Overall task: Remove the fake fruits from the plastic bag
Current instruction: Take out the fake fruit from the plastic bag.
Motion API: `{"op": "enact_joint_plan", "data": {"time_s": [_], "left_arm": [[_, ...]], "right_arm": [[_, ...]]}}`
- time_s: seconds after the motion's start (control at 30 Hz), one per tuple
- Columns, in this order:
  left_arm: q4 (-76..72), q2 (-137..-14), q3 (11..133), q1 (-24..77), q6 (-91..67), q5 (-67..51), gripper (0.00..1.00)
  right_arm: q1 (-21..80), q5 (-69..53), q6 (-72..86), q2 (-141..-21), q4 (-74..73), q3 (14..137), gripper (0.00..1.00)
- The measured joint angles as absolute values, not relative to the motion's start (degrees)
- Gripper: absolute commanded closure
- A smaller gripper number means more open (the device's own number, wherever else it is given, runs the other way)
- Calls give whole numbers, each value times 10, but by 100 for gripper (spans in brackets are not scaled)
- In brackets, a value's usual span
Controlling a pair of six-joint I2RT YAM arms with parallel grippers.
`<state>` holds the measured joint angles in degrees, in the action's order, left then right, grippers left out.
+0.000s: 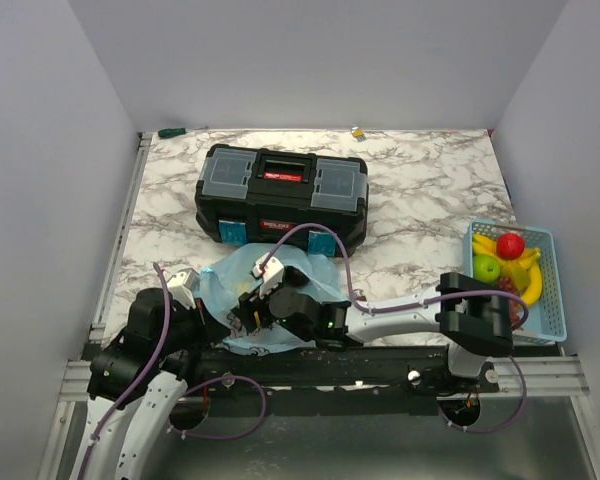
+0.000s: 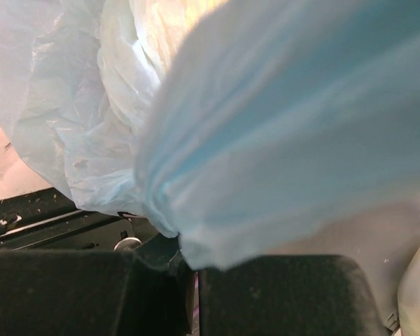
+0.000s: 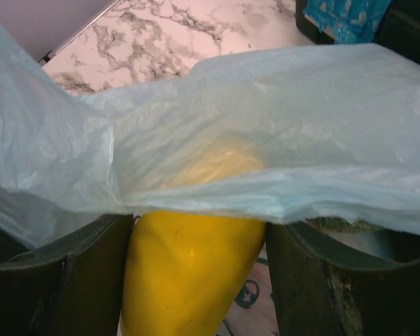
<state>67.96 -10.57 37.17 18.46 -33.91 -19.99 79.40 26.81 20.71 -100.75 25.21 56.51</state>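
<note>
The light-blue plastic bag [image 1: 225, 272] lies crumpled at the near edge of the table, in front of the toolbox. My left gripper [image 1: 187, 290] is at its left side, and in the left wrist view its fingers [image 2: 266, 294] are shut on a fold of the bag [image 2: 280, 119]. My right gripper [image 1: 252, 312] reaches into the bag's mouth from the right. In the right wrist view its jaws press both sides of a smooth yellow fake fruit [image 3: 192, 266]. The fruit's far end is veiled by the bag film [image 3: 266, 133].
A black toolbox [image 1: 280, 192] stands behind the bag. At the right edge, a light-blue mesh basket [image 1: 552, 300] holds bananas, a red apple [image 1: 510, 245] and a green apple [image 1: 487, 267]. White walls enclose the marble table [image 1: 420, 210].
</note>
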Motion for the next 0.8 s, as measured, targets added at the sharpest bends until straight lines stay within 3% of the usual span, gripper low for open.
{"op": "enact_joint_plan", "data": {"time_s": [0.47,0.8], "left_arm": [[652,-140,357,185,-324,-218,100],[641,-138,354,185,-321,-233,100]], "right_arm": [[794,198,223,-858,153,543,99],[794,261,188,-767,127,581,99]]}}
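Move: The right hand already holds the yellow fruit under the bag's raised film. The blue basket it is meant for lies roughly 61 cm to its right, 9 cm ahead and 8 cm lower. The bag's middle is about 5 cm right, 2 cm ahead and 8 cm below; the toolbox stands some 25 cm ahead and 8 cm right, about level in height. From the left hand, the basket is about 66 cm right, 15 cm ahead and 9 cm lower. Still pinching the yellow fruit, the right fingers first draw it about 3 cm back and a little right, out from under the film, then lift quickly some 15 cm clear above the bag, drifting on to the right while the hand's left side tips up about 10 degrees. The shut left fingers keep hold of the bag's edge, easing about a centimetre right. ##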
